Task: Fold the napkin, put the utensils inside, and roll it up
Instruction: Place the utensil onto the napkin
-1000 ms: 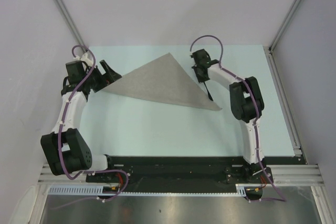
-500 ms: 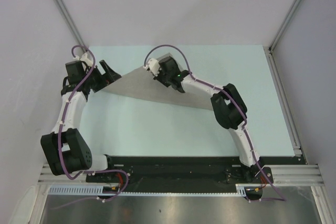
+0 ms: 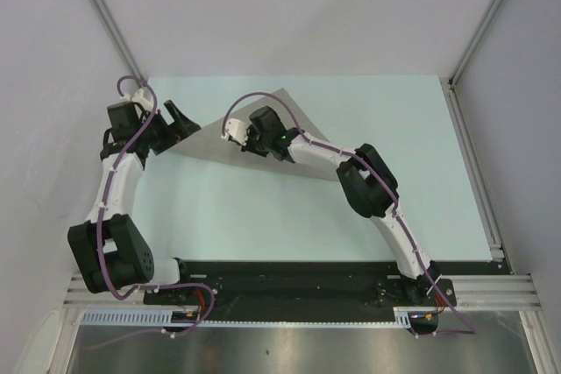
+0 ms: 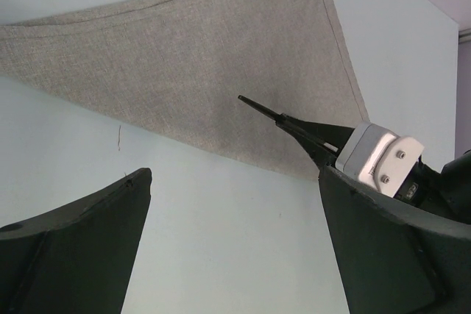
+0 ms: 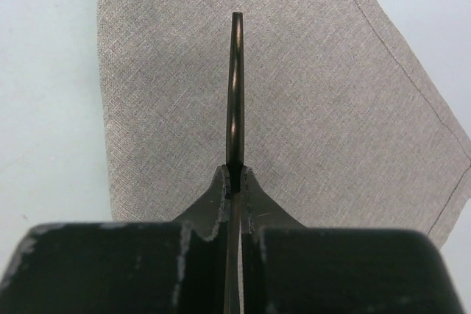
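The grey-beige napkin (image 3: 210, 142) lies folded into a triangle on the table, its long edge facing the arms; it also fills the upper left wrist view (image 4: 206, 64) and lies under the right wrist camera (image 5: 331, 108). My right gripper (image 3: 248, 139) hovers over the napkin's left half, shut on the thin black utensil (image 5: 235, 86), which sticks straight out past the gripper (image 5: 235, 178). In the left wrist view the utensil (image 4: 294, 124) points left above the cloth, held by the right gripper (image 4: 324, 141). My left gripper (image 3: 181, 120) stands open and holds nothing beside the napkin's left corner (image 4: 234, 182).
The pale blue-green table (image 3: 263, 216) is boxed in by grey walls on the left, back and right. A metal rail (image 3: 478, 172) runs along its right edge. A black strip (image 3: 298, 269) borders the near edge. A small loose thread (image 4: 119, 137) lies near the napkin.
My right arm has swung left from the napkin's right edge to over its left half, carrying the utensil. The left arm and the napkin have stayed put.
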`<state>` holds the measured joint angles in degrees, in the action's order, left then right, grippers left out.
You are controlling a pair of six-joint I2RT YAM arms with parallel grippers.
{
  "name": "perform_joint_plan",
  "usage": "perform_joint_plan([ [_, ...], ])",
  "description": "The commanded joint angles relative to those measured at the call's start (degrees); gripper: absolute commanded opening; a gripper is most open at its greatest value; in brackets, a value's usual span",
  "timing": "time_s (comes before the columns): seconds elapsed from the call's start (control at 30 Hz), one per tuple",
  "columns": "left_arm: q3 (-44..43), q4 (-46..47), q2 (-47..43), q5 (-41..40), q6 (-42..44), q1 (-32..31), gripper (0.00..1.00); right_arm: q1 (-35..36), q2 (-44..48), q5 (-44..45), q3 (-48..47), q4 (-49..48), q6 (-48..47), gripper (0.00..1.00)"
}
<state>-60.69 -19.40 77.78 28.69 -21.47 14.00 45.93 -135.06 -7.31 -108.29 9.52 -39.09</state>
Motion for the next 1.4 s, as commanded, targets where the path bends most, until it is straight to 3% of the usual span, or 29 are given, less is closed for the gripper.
perform_joint_plan([
  [0.0,0.3,1.91,-1.75,0.4,0.12,0.85,1.0,0.65,0.42,-1.21,-0.78,-0.12,-2.75,0.0],
  [0.37,0.22,2.0,-1.93,0.76,0.03,1.03,1.0,1.09,-0.46,1.06,-0.43,1.92,-2.05,0.0],
  [0.5,0.22,2.0,-1.93,0.76,0.03,1.03,1.0,1.09,-0.46,2.56,-0.17,0.94,-1.52,0.1],
  [0.53,0.22,2.0,-1.93,0.67,0.03,1.03,1.0,1.18,-0.29,2.83,-0.08,0.68,-0.99,0.21],
  [0.63,0.3,1.91,-2.02,0.76,0.03,1.29,1.0,0.91,0.33,3.44,0.36,-1.25,-0.2,0.36],
  [0.8,0.3,2.08,-1.93,1.02,-0.06,1.56,1.0,0.12,2.78,4.93,1.58,-6.52,5.24,0.4],
  [0.87,0.3,2.08,-2.02,1.02,-0.06,1.56,1.0,-0.84,7.34,6.78,3.6,-10.89,9.45,0.39],
  [0.97,0.39,2.17,-2.19,0.85,-0.06,1.56,1.0,-2.07,17.0,12.31,10.8,-12.42,24.52,0.39],
  [1.07,0.48,2.43,-2.46,0.49,-0.32,1.56,1.0,-4.52,28.14,13.72,21.16,-10.23,36.32,0.43],
  [1.17,0.74,2.78,-2.81,0.84,-0.58,1.56,1.0,-9.52,36.94,12.85,31.1,-3.56,52.76,0.55],
  [1.2,0.83,2.87,-2.81,1.11,-0.67,1.56,1.0,-10.76,38.63,13.11,33.73,-1.54,60.89,0.56],
  [1.37,1.18,3.58,-3.33,1.81,-1.2,1.56,1.0,-16.22,48.3,12.93,52.37,1.12,75.81,0.53],
])
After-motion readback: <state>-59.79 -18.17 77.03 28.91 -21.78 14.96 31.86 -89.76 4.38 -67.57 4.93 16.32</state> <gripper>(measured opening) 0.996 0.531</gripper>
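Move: My right hand holds the utensil just above the folded napkin; the spot where it is to lie is about 2 cm under my fingers and 1 cm back. From that hand, the napkin's far point stands roughly 20 cm ahead and 9 cm right, and its right corner some 35 cm right and 11 cm back. From my idle left hand, the spot lies about 20 cm right, 4 cm ahead and 14 cm below. I ease my right hand down about 1.5 cm and a touch back to lay the utensil on the napkin, then open my fingers to roughly half and let go of it. Clear of it, I sweep right about 20 cm, towards the napkin's right corner, climbing well up and drifting slightly back, while my wrist turns clockwise some 50 degrees and rolls its left side up. ##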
